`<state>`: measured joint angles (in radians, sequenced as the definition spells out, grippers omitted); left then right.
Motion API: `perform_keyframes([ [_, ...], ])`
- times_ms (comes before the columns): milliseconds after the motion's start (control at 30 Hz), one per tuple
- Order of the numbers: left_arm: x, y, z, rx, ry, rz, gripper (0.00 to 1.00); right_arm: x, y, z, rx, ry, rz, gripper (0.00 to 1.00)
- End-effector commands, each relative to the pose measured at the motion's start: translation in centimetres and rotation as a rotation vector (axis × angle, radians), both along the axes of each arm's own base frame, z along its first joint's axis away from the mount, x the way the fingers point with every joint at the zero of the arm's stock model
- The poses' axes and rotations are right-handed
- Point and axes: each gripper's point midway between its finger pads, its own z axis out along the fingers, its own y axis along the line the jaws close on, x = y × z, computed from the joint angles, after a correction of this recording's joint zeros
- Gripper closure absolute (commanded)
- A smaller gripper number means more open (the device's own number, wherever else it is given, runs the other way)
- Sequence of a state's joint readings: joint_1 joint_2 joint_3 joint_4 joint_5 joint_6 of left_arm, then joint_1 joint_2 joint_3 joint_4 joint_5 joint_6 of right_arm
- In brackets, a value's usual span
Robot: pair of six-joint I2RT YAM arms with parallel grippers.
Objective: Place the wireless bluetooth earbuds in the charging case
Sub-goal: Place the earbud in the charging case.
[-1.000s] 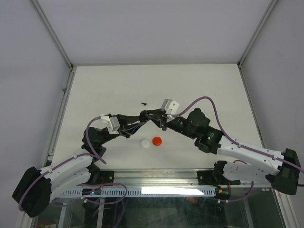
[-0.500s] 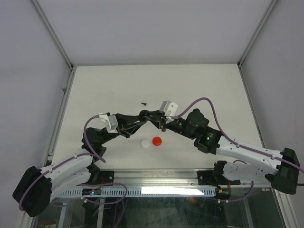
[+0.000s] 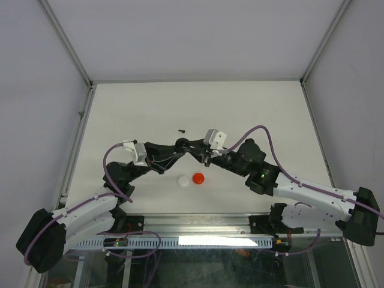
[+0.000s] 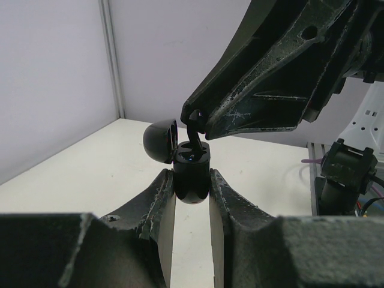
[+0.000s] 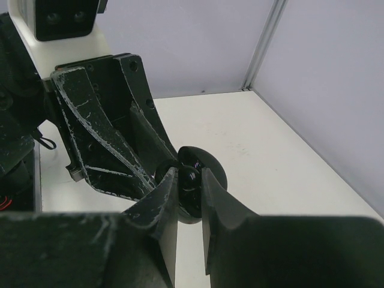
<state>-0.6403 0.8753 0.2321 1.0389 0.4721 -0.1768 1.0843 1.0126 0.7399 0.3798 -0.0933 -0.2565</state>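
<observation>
My left gripper (image 4: 192, 177) is shut on the black charging case (image 4: 192, 180), held above the table with its lid (image 4: 161, 139) hinged open to the left. My right gripper (image 5: 189, 178) is shut on a black earbud (image 5: 192, 180). In the left wrist view that earbud (image 4: 195, 137) hangs from the right fingers (image 4: 252, 102) with its lower end in the top of the case. The top view shows both grippers meeting at the case (image 3: 182, 144) mid-table. A second small black earbud (image 3: 182, 129) lies on the table just beyond them.
A white round case (image 3: 183, 181) and a red round case (image 3: 198, 177) sit side by side on the white table (image 3: 264, 108), just nearer than the grippers. Metal frame posts and grey walls enclose the table on three sides.
The left wrist has risen slightly and the right wrist has shifted slightly nearer. The grippers stay met at the case, and both grips hold as before.
</observation>
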Motion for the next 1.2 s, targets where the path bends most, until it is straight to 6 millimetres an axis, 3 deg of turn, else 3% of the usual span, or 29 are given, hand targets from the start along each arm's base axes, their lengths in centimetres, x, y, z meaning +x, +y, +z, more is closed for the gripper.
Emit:
perform_keyframes([
  [0,-0.5,1.0,3.2,-0.116,-0.067,0.015,1.00,-1.5,0.7,0.4,0.033,0.005,0.072,0.87],
  [433,-1.8,0.9,3.8,-0.139,-0.092,-0.045,1.00,-2.1,1.2,-0.8,0.045,0.033,0.115,0.79],
  [833,-2.5,1.2,3.9,-0.163,-0.080,-0.064,1.00,-1.9,0.4,-2.2,-0.025,-0.002,0.140,0.72],
  [1167,-1.6,1.1,2.4,-0.120,-0.048,-0.029,1.00,-1.2,-1.0,0.1,0.028,0.015,0.087,0.53],
])
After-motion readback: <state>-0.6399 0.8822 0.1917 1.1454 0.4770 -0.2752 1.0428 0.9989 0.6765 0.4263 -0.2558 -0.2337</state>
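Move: The slot I want is in the open black charging case between my left fingertips, its lid standing on the forward side. From my right hand, whose fingers hold the earbud's stem in it, the case lies about 2 cm left and 2 cm lower. On the table, roughly 25 cm below my left hand, the white case lies about 4 cm back and 1 cm right, the red case some 3 cm back and 7 cm right. I keep the case gripped in my left hand and ease it back about 1 cm, my right hand drifting back and slightly up with it, still holding the earbud at the slot. Then I open my right fingers to let go of the earbud, sinking about 2 cm and turning them a little counter-clockwise; one fingertip stays close beside it. ##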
